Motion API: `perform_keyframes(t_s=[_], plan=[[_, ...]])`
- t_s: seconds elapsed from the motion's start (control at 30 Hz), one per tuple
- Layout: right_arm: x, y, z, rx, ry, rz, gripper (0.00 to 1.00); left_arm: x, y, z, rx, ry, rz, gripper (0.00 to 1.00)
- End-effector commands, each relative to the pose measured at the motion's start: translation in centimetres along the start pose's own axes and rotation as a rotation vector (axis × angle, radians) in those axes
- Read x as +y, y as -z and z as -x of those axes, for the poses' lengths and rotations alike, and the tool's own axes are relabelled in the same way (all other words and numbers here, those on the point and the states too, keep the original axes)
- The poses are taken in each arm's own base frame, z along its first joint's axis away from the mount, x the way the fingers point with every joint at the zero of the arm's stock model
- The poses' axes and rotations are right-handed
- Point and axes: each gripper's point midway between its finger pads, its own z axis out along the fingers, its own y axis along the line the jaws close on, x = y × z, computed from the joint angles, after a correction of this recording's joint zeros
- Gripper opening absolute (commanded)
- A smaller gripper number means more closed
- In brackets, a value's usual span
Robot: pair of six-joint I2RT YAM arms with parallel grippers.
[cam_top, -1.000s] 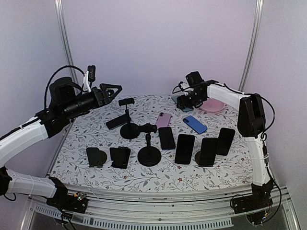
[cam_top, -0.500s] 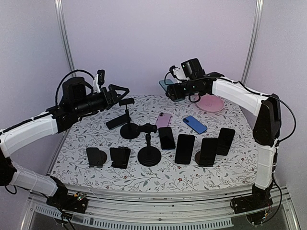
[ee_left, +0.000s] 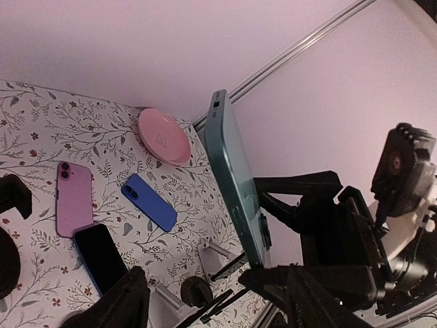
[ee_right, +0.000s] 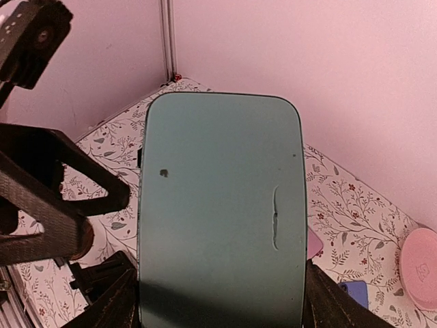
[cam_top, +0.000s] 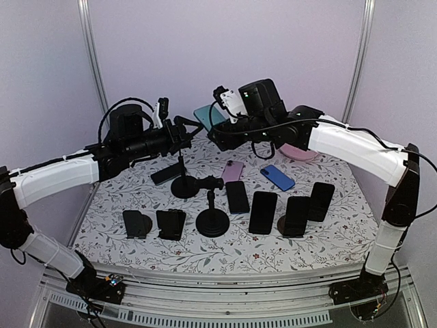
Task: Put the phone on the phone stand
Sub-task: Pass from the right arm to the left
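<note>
A teal phone (cam_top: 207, 115) hangs high over the back of the table, and my right gripper (cam_top: 220, 134) is shut on its lower end. It fills the right wrist view, back side showing (ee_right: 218, 205), with dark fingers (ee_right: 109, 297) at both sides. My left gripper (cam_top: 185, 130) is open right beside it. From the left wrist the phone (ee_left: 235, 184) shows edge-on between the spread left fingers (ee_left: 130, 301), close to the right one. Empty phone stands are below: a clamp stand (cam_top: 183, 183), a round-base stand (cam_top: 213, 222) and two small black ones (cam_top: 136, 224).
Pink (cam_top: 233, 171), blue (cam_top: 277, 177) and black (cam_top: 237, 197) phones lie flat mid-table, and another black one (cam_top: 164, 175) lies at the left. Three black phones (cam_top: 296, 215) lean on stands at the right. A pink dish (ee_left: 164, 135) sits at the back.
My right arm has swung left and up from the pink dish, carrying the teal phone to the left gripper. The left arm has reached right to meet it, and its jaws have narrowed slightly.
</note>
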Motion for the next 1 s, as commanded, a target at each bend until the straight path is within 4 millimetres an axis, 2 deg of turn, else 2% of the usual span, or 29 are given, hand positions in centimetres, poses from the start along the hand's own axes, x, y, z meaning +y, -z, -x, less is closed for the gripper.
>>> perform_keyframes(t_s=[0.0,0.1,0.23,0.33,0.4,0.5,0.57,0.6,0.77,0.83,0.87,0.97], plan=[[2.7,2.5,2.5,-0.098,0.003,-0.007,0.49,-2.7,-0.3,0.1,-0.025,0.010,-0.059,0.68],[4.5,3.2,2.3,-0.098,0.016,0.002,0.49,-3.3,0.0,-0.6,-0.025,0.018,-0.065,0.66],[6.9,4.6,2.0,-0.107,0.028,0.018,0.49,-3.4,1.0,-1.4,-0.040,0.044,-0.053,0.58],[8.4,5.4,1.2,-0.100,0.041,0.023,0.49,-3.2,1.9,-2.2,-0.052,0.074,-0.048,0.38],[9.2,5.9,0.7,-0.098,0.041,0.021,0.49,-3.2,2.6,-2.8,-0.065,0.087,-0.049,0.18],[9.6,6.2,-0.3,-0.084,0.025,0.016,0.49,-3.6,3.6,-3.5,-0.073,0.085,-0.060,0.00],[10.0,6.3,-0.8,-0.074,0.006,0.026,0.50,-4.0,4.1,-4.2,-0.077,0.070,-0.088,0.00],[10.3,6.4,-1.1,-0.070,-0.001,0.033,0.54,-4.4,4.4,-4.4,-0.079,0.055,-0.105,0.00],[11.0,7.4,-1.8,-0.063,-0.067,0.093,0.88,-6.4,6.1,-4.6,-0.088,-0.066,-0.196,0.00],[11.3,8.2,-1.8,-0.068,-0.108,0.136,0.97,-7.0,7.0,-4.4,-0.101,-0.134,-0.218,0.00],[11.5,8.7,-1.7,-0.073,-0.120,0.158,1.00,-7.4,7.5,-4.2,-0.108,-0.165,-0.224,0.00],[11.9,10.1,-1.1,-0.091,-0.158,0.220,0.99,-9.1,9.4,-3.0,-0.151,-0.289,-0.252,0.00]])
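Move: Just ahead and to the right of the open left fingers, the teal phone's middle lies about 5 cm farther out, 6 cm right and 1 cm higher. The right hand already grips its lower end; from there its middle is some 4 cm ahead, 3 cm left and 2 cm up, and the left gripper about level and 9 cm left. Down from the left hand, the tall stand is 5 cm ahead, 5 cm left, the pink phone 13 cm ahead, 14 cm right. Drawing back towards the bases together, the hands meet over the stands: the right carries the phone about 14 cm back and 4–5 cm left between the left jaws. The left travels about 10 cm back, at first edging 2 cm right, and pinches the phone's two faces near mid-length on the way; only then do the right fingers spread wide and release the lower end. ##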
